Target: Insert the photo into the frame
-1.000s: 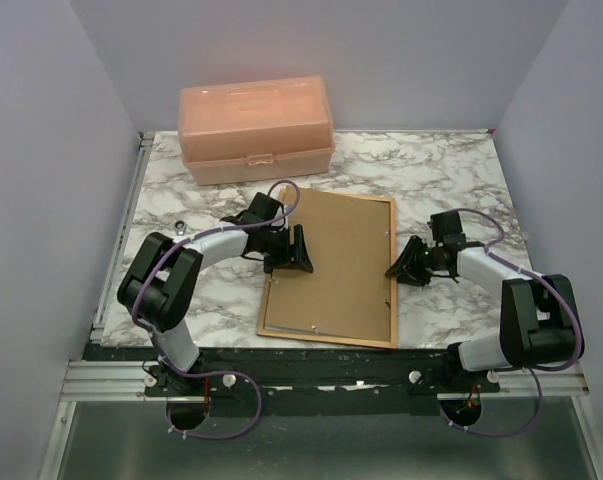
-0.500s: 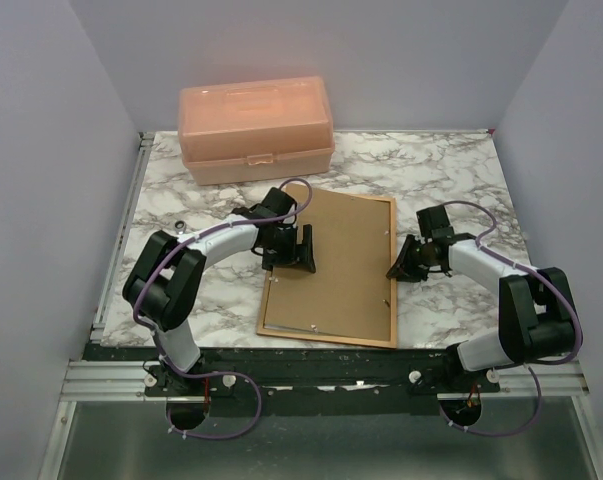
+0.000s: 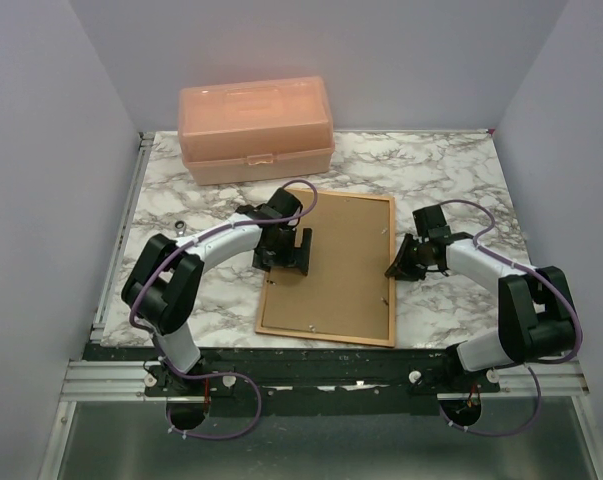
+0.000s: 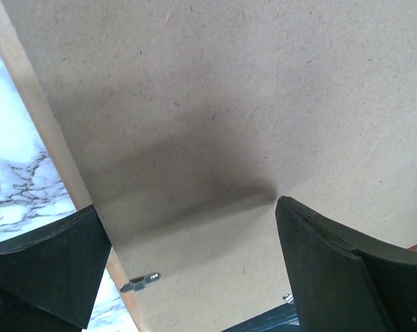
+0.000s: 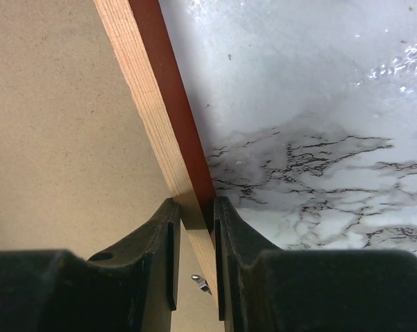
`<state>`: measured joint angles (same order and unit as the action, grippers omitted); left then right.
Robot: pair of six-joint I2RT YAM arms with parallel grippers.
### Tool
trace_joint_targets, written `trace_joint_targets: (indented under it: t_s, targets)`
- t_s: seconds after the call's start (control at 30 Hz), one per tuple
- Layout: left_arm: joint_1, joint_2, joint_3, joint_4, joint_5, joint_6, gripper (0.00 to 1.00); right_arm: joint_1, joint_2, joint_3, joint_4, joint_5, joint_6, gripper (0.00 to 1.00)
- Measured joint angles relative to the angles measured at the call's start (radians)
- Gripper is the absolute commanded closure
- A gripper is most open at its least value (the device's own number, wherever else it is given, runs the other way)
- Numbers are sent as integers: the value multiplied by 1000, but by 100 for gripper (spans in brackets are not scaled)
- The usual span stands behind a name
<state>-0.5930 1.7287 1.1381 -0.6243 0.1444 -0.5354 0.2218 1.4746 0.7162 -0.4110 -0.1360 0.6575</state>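
The frame (image 3: pixel 391 262) lies back-up in the middle of the marble table, a brown backing board (image 3: pixel 336 265) filling it. The photo is hidden. My left gripper (image 3: pixel 293 250) hovers wide open over the board's left side; in the left wrist view its fingers (image 4: pixel 326 249) straddle bare board (image 4: pixel 194 90) beside the tan left rail (image 4: pixel 35 117) and a metal clip (image 4: pixel 140 282). My right gripper (image 3: pixel 396 268) is shut on the frame's right rail (image 5: pixel 149 90), one finger on the board side, one on the reddish outer side, as the right wrist view (image 5: pixel 194 204) shows.
A peach plastic box (image 3: pixel 256 130) stands at the back left of the table. A small metal piece (image 3: pixel 181 226) lies left of the left arm. Marble tabletop (image 5: pixel 319 138) stretches right of the frame. Purple walls close in on three sides.
My left gripper has opened wide and shifted slightly toward the board's left edge. My right gripper has closed onto the right rail. The frame's near-left edge now lies flatter.
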Motion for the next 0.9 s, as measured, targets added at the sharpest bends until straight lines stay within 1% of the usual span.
trace_joint_targets:
  t_s: [0.1,0.27,0.43,0.67,0.7,0.8,0.9]
  targets:
    - [-8,-15,1,-15,-41,-2,2,2,0,0,9,3,2,96]
    - [-10,-60,2,-74,-160,-2,1,6,3,0,19,4,4,94]
    - [-6,-114,2,-104,-244,-2,2,6,2,0,20,4,4,93]
    - [-6,-124,-16,-98,-264,6,3,6,-21,-6,25,1,-2,87]
    - [-6,-124,-28,-90,-261,8,3,7,-25,-8,27,0,-3,80]
    - [2,-124,-71,-64,-233,8,3,8,-33,-12,28,-1,-5,55]
    - [22,-132,-130,-31,-176,7,3,8,-39,-12,24,-3,0,36]
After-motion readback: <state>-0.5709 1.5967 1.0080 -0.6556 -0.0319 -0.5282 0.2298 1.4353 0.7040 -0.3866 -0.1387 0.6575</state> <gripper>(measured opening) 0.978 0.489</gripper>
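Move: The metal clip on the left side of the frame's back lies about 4 cm left of my left hand, some 3 cm back and 3 cm below. The left frame strip runs about 5 cm to my left, and a near-edge clip sits roughly 14 cm back and 6 cm right. My right hand has the right frame strip between its fingers; a right-side clip lies about 5 cm back from it and 1 cm left. I keep my left fingers wide open and arc about 5 cm left towards the left-side clip, rising some 3 cm and dipping back down by as much, easing 1 cm back at the end; that hand's left side rolls up about 10 degrees. My right hand keeps its pinch on the right frame strip at first, then lifts about 1 cm and opens, letting go. ##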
